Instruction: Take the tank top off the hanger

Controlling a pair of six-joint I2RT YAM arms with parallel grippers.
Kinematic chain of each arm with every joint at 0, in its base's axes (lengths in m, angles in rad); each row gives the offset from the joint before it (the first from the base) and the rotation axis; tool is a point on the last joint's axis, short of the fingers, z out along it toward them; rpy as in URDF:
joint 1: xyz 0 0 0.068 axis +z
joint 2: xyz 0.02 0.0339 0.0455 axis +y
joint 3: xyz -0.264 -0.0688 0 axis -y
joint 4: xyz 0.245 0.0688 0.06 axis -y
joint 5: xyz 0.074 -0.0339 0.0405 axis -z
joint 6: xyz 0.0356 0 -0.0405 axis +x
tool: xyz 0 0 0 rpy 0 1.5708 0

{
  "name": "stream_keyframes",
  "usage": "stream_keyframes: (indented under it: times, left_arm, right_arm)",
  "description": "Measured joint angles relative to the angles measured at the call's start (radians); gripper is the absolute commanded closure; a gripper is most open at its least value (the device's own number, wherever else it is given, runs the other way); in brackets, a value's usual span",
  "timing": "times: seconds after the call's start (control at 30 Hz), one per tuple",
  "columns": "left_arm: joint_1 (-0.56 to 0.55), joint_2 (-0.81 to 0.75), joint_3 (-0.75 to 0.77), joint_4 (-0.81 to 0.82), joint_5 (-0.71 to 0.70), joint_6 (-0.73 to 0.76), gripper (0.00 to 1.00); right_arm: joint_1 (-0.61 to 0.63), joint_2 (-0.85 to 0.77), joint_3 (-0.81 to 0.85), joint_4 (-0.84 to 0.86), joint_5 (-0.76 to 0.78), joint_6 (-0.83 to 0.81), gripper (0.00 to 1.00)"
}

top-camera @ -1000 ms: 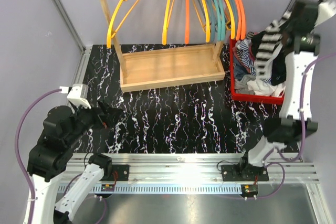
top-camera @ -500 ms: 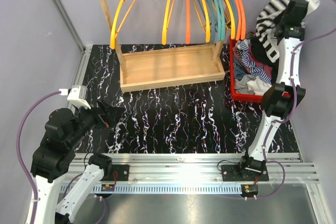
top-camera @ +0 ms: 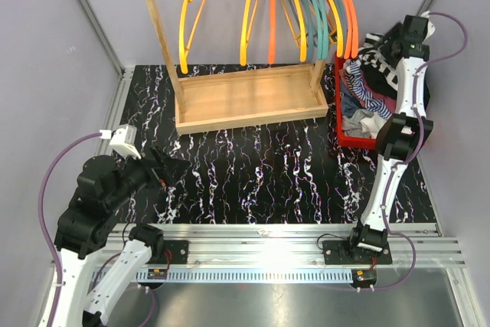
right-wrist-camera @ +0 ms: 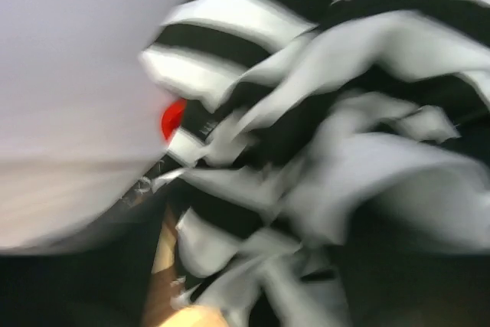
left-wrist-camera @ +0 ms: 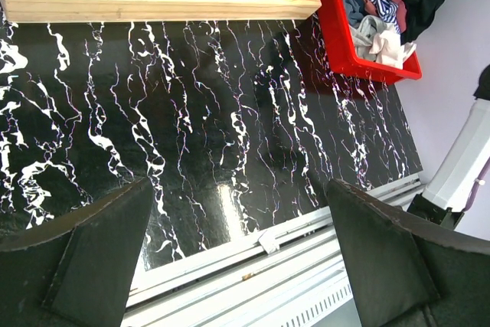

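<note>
The black-and-white striped tank top (top-camera: 377,57) hangs bunched from my right gripper (top-camera: 403,38), over the back of the red bin (top-camera: 357,138). It is off every hanger. In the right wrist view the striped cloth (right-wrist-camera: 321,128) fills the blurred frame and hides the fingers. The bare yellow hanger (top-camera: 190,14) hangs at the left of the rack's rail. My left gripper (top-camera: 173,168) is open and empty, low over the table's near left; it also shows in the left wrist view (left-wrist-camera: 241,220).
A wooden rack (top-camera: 246,100) stands at the back with several orange, yellow and teal hangers (top-camera: 306,5). The red bin holds a heap of clothes (left-wrist-camera: 383,5). The black marbled table (top-camera: 268,174) ends at a metal rail (top-camera: 260,235) in front.
My right arm has swung the tank top down and left, from high at the right wall towards the bin. The yellow hanger has swung right. My left gripper has shifted slightly right.
</note>
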State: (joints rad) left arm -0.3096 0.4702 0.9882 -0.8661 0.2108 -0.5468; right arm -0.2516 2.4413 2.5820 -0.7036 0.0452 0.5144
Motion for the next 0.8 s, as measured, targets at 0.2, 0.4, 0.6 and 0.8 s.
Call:
stream_keyframes:
  times: [0.2, 0.4, 0.6, 0.8]
  left_arm:
    - [0.0, 0.001, 0.029, -0.001, 0.006, 0.016, 0.01]
    - [0.0, 0.001, 0.057, 0.0, 0.027, 0.029, 0.01]
    - [0.0, 0.001, 0.072, 0.004, 0.059, 0.033, 0.01]
    - [0.0, 0.028, 0.111, 0.005, 0.106, 0.059, 0.01]
  right_arm:
    - [-0.006, -0.173, 0.027, -0.039, -0.022, -0.002, 0.0]
    - [-0.021, -0.663, -0.227, -0.034, -0.099, -0.026, 0.0]
    - [-0.02, -1.217, -0.635, -0.027, -0.327, -0.038, 0.0]
    - [0.007, -1.547, -1.052, -0.029, -0.555, 0.027, 0.0]
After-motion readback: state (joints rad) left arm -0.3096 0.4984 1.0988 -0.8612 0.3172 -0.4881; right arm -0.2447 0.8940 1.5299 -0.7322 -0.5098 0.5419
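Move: The black-and-white striped tank top is right at the right hand, its middle about 4 cm below the half-open fingers. The black top lies some 10 cm nearer and 9 cm lower, straight back. The red bin's middle is roughly 14 cm back, 4 cm left and 13 cm down; the wooden rack's base is about 45 cm left, 12 cm back and 18 cm down. From the left hand the tank top is some 46 cm ahead, 65 cm right and 12 cm lower. The striped tank top is let go at the far end of the red bin as the right fingers finish opening. The right hand comes clear fast, first straight up, then sweeping back and to the left, nearly 40 cm back in all, sinking a little at the end; its fingers tip up to about level and swing counter-clockwise some 30 degrees. The empty left hand rises about 4 cm. ##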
